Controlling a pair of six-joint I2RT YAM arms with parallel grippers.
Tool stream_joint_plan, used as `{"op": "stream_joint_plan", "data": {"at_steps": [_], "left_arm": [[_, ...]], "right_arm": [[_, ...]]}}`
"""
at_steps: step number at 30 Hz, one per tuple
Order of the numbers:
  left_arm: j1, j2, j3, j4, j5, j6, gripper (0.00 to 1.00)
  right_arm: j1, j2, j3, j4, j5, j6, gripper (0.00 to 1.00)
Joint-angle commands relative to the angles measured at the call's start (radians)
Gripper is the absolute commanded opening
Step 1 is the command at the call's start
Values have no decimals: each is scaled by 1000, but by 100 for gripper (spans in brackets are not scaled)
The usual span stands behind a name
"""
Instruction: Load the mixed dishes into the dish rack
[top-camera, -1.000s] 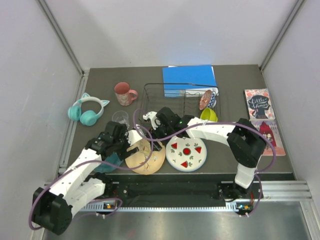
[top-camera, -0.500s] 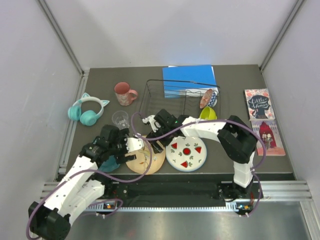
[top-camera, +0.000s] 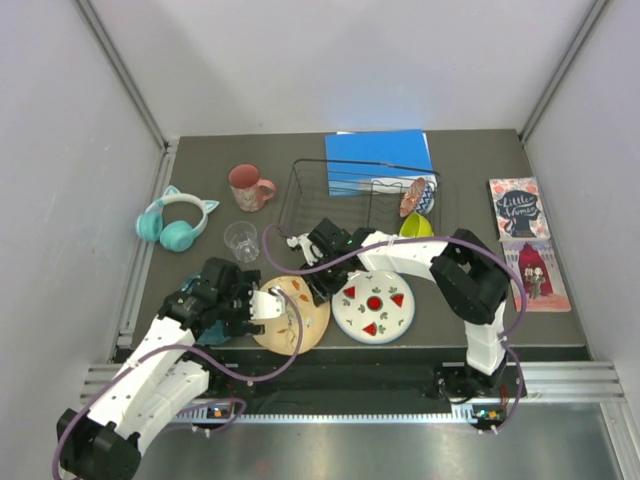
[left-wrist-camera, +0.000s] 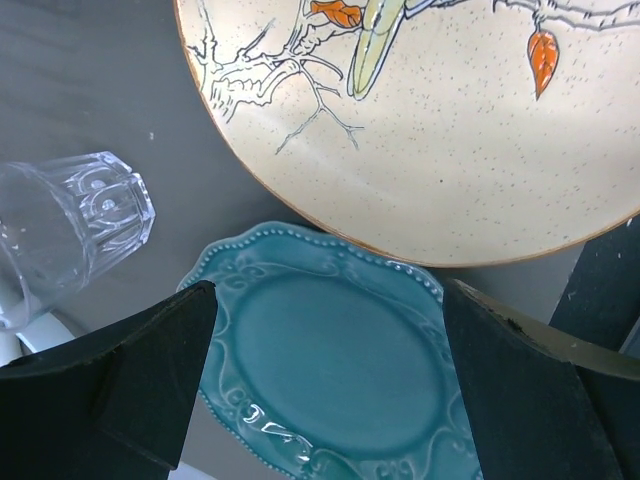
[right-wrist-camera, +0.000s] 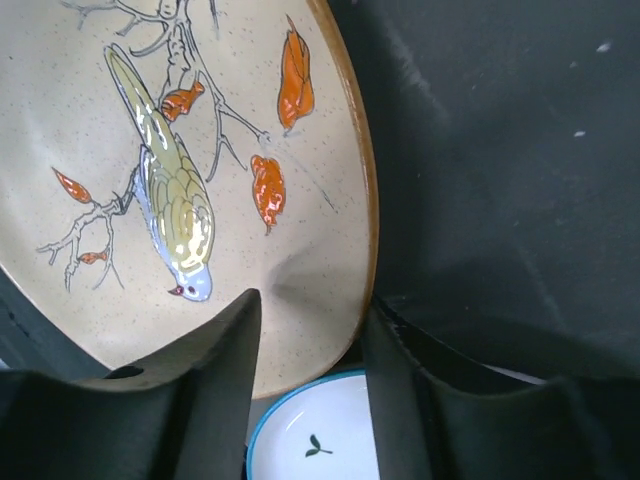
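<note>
The peach bird-pattern plate (top-camera: 290, 312) lies flat near the front edge. My right gripper (right-wrist-camera: 310, 310) straddles its right rim (right-wrist-camera: 365, 250), one finger over the face, the other outside the rim; the jaws are part-closed with a gap still showing. My left gripper (left-wrist-camera: 325, 390) hangs wide open over the teal scalloped plate (left-wrist-camera: 330, 370), touching nothing. The watermelon plate (top-camera: 373, 305) lies right of the peach plate. The clear cup (top-camera: 241, 238) and pink mug (top-camera: 248, 187) stand at the back left. The yellow-green bowl (top-camera: 418, 228) sits in the black dish rack (top-camera: 300, 195).
A small patterned dish (top-camera: 412, 198) leans in the rack. A blue book (top-camera: 378, 155) lies behind the rack, and teal headphones (top-camera: 175, 220) lie at the far left. Two books (top-camera: 520, 210) lie along the right edge. In the top view, my left arm hides most of the teal plate (top-camera: 207, 331).
My left arm moved slightly toward the front. My right gripper came down onto the plate's right rim, and its jaws narrowed.
</note>
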Motion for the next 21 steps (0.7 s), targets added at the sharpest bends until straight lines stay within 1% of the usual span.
{"op": "stream_joint_plan", "data": {"at_steps": [1,2,3,5,6,7,11,16,18,19,20,21], "left_arm": [[-1,0,-12,-41,8,106,99],[-1,5,-17,-39,3,133,99],[-1,9,-24,-33,0,140,99],[-1,14,-32,-13,-12,155,99],[-1,25,-37,-8,-14,157,99],[-1,29,-38,1,-15,155,99],[-3,57,-47,25,-9,137,99],[-1,78,-27,103,-31,77,99],[-1,115,29,165,-50,-1,99],[-1,135,61,174,-60,-82,99],[-1,184,145,180,-79,-134,99],[2,207,189,206,-92,-194,99]], "right_arm": [[4,8,-11,-20,-73,43,39],[5,12,-11,-17,-73,45,36],[6,13,-10,-22,-73,48,29],[5,25,-1,-28,-72,48,20],[4,33,4,-39,-73,48,6],[4,44,9,-40,-73,48,0],[4,48,10,-42,-72,47,0],[-4,4,-13,-22,-59,48,0],[-5,-27,-14,-13,-37,50,0],[-5,-39,-14,-5,-24,50,0],[-5,-54,-13,0,-12,51,0],[-5,-91,-10,9,17,51,0]]}}
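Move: My right hand is half open over the far right rim of the cream bird plate, whose middle lies about 6 cm to its left and 4 cm back, 2 cm lower. The watermelon plate is roughly 12 cm to its right and 1 cm back; the dish rack stands some 22 cm ahead and 9 cm right. From my open left hand the cream plate lies about 11 cm right, 2 cm back and 6 cm down; the teal plate is 7 cm left and 1 cm back, the glass 14 cm straight ahead. I draw my right hand back about 2.5 cm, low over the table, closing its fingers until they pinch the cream plate's right rim, with the tips tilting some 10 degrees towards my base; then I hold there. Meanwhile I lower my wide-open left hand about 2 cm between the teal and cream plates, easing slightly up and forward at the end. ##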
